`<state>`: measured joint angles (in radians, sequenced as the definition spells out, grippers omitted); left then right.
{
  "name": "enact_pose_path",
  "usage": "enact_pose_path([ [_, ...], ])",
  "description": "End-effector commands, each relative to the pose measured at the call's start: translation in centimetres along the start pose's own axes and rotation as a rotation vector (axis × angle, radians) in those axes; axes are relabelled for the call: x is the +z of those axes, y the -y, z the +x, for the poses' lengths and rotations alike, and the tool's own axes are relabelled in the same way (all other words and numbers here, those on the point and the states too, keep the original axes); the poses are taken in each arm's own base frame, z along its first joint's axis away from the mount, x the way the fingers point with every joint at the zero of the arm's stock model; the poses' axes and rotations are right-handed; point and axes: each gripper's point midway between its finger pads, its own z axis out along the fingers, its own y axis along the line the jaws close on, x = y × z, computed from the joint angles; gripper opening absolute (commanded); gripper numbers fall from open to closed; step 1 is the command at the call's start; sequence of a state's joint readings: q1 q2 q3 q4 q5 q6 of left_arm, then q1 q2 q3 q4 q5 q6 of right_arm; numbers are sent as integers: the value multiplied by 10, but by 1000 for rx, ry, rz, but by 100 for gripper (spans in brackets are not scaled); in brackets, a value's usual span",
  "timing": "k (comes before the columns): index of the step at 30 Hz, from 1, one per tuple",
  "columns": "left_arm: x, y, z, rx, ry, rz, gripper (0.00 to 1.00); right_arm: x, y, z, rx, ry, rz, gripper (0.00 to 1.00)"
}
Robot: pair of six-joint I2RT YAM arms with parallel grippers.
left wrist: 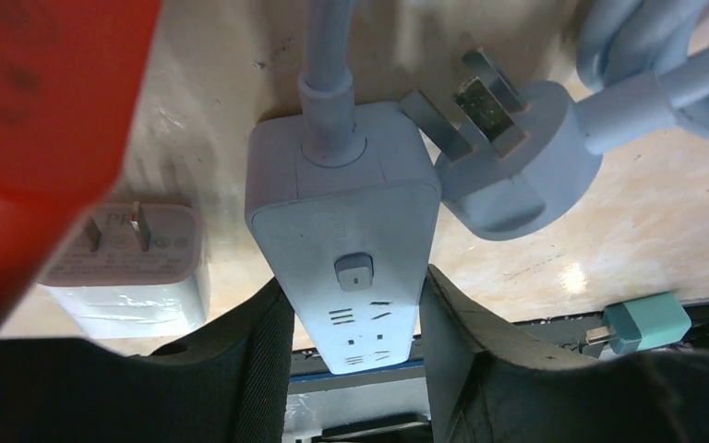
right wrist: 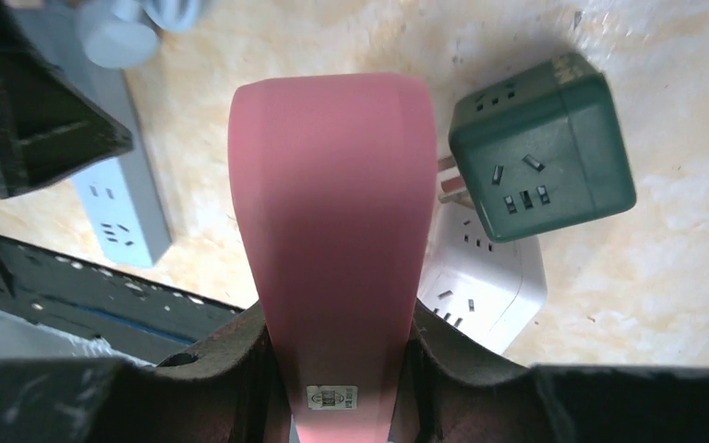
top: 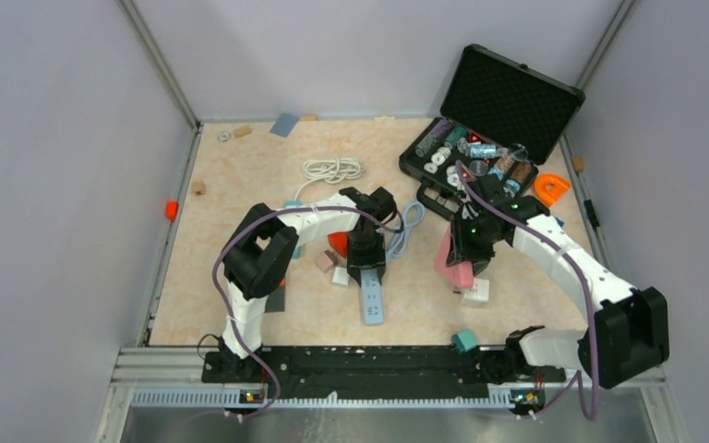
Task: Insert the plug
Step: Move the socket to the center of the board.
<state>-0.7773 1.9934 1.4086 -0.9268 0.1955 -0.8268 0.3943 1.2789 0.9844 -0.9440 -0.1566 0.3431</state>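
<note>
A light blue power strip (left wrist: 346, 231) lies on the table, its sockets facing up. My left gripper (left wrist: 355, 309) is shut on it, with both black fingers pressed against its long sides. The strip's own blue three-pin plug (left wrist: 508, 161) lies on the table just beside the strip's cord end, prongs up, and nothing holds it. My right gripper (right wrist: 340, 332) is shut on a long pink bar (right wrist: 332, 203), held above the table. In the top view the left gripper (top: 367, 254) is at the table's middle. The right gripper (top: 469, 249) is to its right.
A green cube socket (right wrist: 540, 148) rests just behind a white socket block (right wrist: 489, 277) under the pink bar. A pinkish charger (left wrist: 134, 254), a red object (left wrist: 37, 120) and a teal adapter (left wrist: 646, 323) lie around the strip. An open black case (top: 498, 120) stands at the back right, with a white cable coil (top: 332, 169) to its left.
</note>
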Motion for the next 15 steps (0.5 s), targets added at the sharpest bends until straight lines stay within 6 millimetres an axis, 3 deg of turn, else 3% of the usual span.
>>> enact_pose_path([
  [1,-10,13,-55,26,173,27,27,-23,-17,-36,28,186,-103,0],
  [2,-11,14,-57,29,174,35,34,-23,-19,-36,35,189,-136,0],
  [4,-15,20,-61,39,181,69,64,-26,-31,-34,56,177,-240,0],
  [6,-21,24,-64,43,196,106,79,-29,-41,-33,75,167,-325,0],
  [11,-45,31,-77,3,235,303,92,-33,-59,-30,41,152,-448,0],
  [12,-46,26,-80,-19,240,340,98,-32,-61,-29,38,143,-464,0],
  [15,-61,9,-96,-88,282,424,99,-28,-65,-26,28,120,-499,0],
])
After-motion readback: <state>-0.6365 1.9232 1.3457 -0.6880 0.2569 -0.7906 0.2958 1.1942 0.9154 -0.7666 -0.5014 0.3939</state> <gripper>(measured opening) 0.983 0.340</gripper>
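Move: The left fingers still grip the blue strip near its cord end, its middle about 3 cm back; its plug is some 3 cm ahead and 3 right, the white cube 6 cm left and level. The right hand, about 10 cm above the board, still holds the pink socket; open board lies some 9 cm left and 1 ahead, the white adapter 4 cm back and 2 right, the green adapter 2 ahead and 3 right. Left hand releases the blue strip and goes 6 cm forward; right carries the pink socket 5 cm left and up. ##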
